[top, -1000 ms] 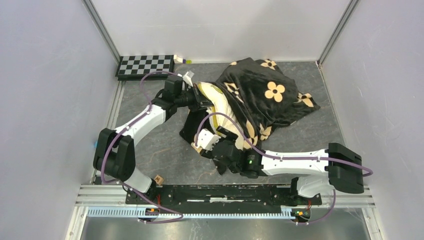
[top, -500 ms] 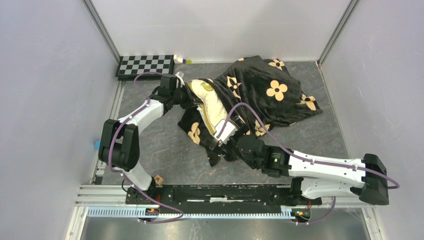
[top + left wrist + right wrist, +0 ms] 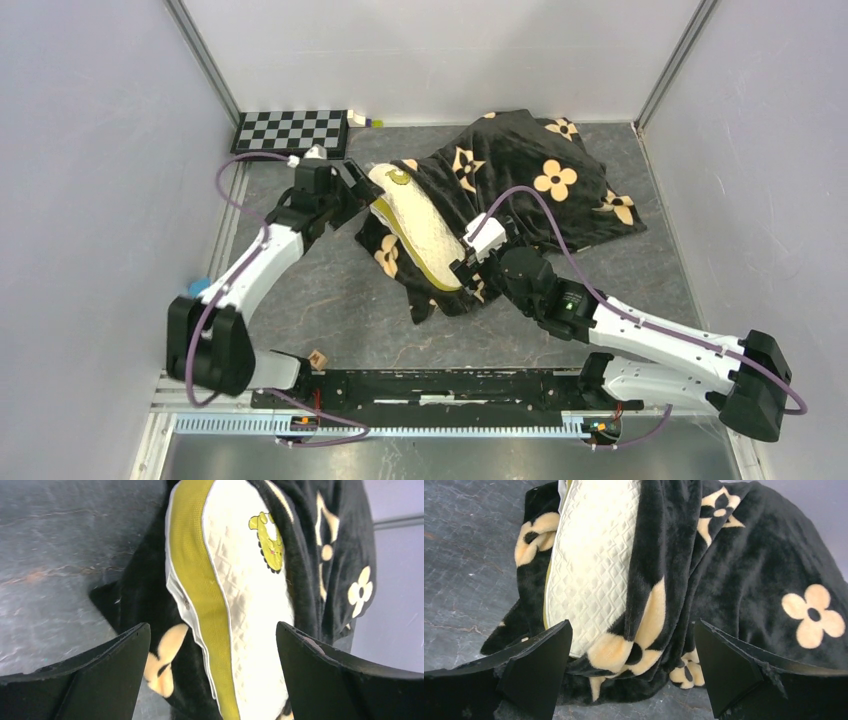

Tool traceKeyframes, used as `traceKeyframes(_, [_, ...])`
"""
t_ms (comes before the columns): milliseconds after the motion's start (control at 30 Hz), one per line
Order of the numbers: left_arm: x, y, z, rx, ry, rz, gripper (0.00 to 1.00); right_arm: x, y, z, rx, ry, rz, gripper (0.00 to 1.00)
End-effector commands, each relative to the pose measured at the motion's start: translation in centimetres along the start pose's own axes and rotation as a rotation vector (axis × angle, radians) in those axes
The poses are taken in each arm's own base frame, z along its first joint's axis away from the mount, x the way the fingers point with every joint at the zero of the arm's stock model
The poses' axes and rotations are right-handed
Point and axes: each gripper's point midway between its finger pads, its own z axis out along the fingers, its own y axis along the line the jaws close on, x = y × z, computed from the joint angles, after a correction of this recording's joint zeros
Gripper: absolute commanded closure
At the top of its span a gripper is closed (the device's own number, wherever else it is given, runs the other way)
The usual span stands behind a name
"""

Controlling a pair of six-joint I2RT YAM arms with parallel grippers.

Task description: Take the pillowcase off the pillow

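The black pillowcase (image 3: 545, 185) with tan flowers lies in a heap at the back right and still covers the right edge of the cream quilted pillow (image 3: 420, 235). The pillow's left end sticks out, showing its yellow-olive side band (image 3: 197, 580). My left gripper (image 3: 356, 196) stands open just left of that bare end, with the pillow (image 3: 250, 595) and a fold of pillowcase (image 3: 150, 600) between its fingers, untouched. My right gripper (image 3: 468, 270) is open at the pillow's near end, above the pillowcase's hem (image 3: 644, 635) and the pillow (image 3: 589, 555).
A black-and-white checkerboard (image 3: 290, 130) lies at the back left with a small yellow-green item (image 3: 366, 121) beside it. A small wooden cube (image 3: 318, 358) sits by the front rail. Walls close in on three sides.
My left gripper has opened, let go of the pillow's end and backed off to the left. The right arm has swung right and forward to the pillow's near end. More of the pillow shows.
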Motion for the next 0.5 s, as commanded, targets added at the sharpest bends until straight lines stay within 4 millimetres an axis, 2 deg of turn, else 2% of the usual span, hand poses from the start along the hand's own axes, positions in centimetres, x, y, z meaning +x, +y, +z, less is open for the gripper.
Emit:
traceKeyframes(0, [-0.4, 1.7, -4.0, -0.068, -0.073, -0.053, 0.0, 0.8, 0.4, 0.4, -0.037, 0.01, 0.061, 0.02])
traceKeyframes(133, [2.8, 1.5, -6.0, 0.014, 0.015, -0.069, 0.0, 1.6, 0.2, 0.7, -0.035, 0.023, 0.083, 0.02])
traceKeyframes(267, [6.8, -0.3, -7.7, 0.2, 0.117, -0.16, 0.0, 2.5, 0.1, 1.3, -0.056, 0.044, 0.142, 0.02])
traceKeyframes(400, [10.6, -1.8, -8.5, 0.302, 0.179, -0.203, 0.03, 2.6, 0.2, 2.3, -0.09, 0.069, 0.203, 0.02])
traceKeyframes(467, [12.2, -2.8, -8.8, 0.34, 0.199, -0.2, 0.03, 2.6, -0.3, 2.8, -0.069, 0.074, 0.227, 0.02])
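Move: The left hand, empty and open by the pillow's far end, has the pillowcase's near-left flap about 18 cm back, 9 cm to its right and 14 cm below; the pillow's middle is some 5 cm back and 9 cm right of it. For the right hand, the flowered fold of pillowcase over the pillow's near corner lies nearly underneath, about 2 cm ahead, 1 cm right and 15 cm down; the pillow's middle is roughly 10 cm ahead and 11 cm left. With its fingers already wide open, the left hand lifts about 3 cm while starting back, then sweeps back along the pillow's left side and sinks, some 12 cm back in all, drifting a little right late on towards the near-left flap and rolling its left side down about 15 degrees. Meanwhile the right hand, also open and touching nothing, sinks nearly 5 cm towards the flowered fold at the pillow's near corner, easing slightly forward and tipping its fingers down about 10 degrees. ##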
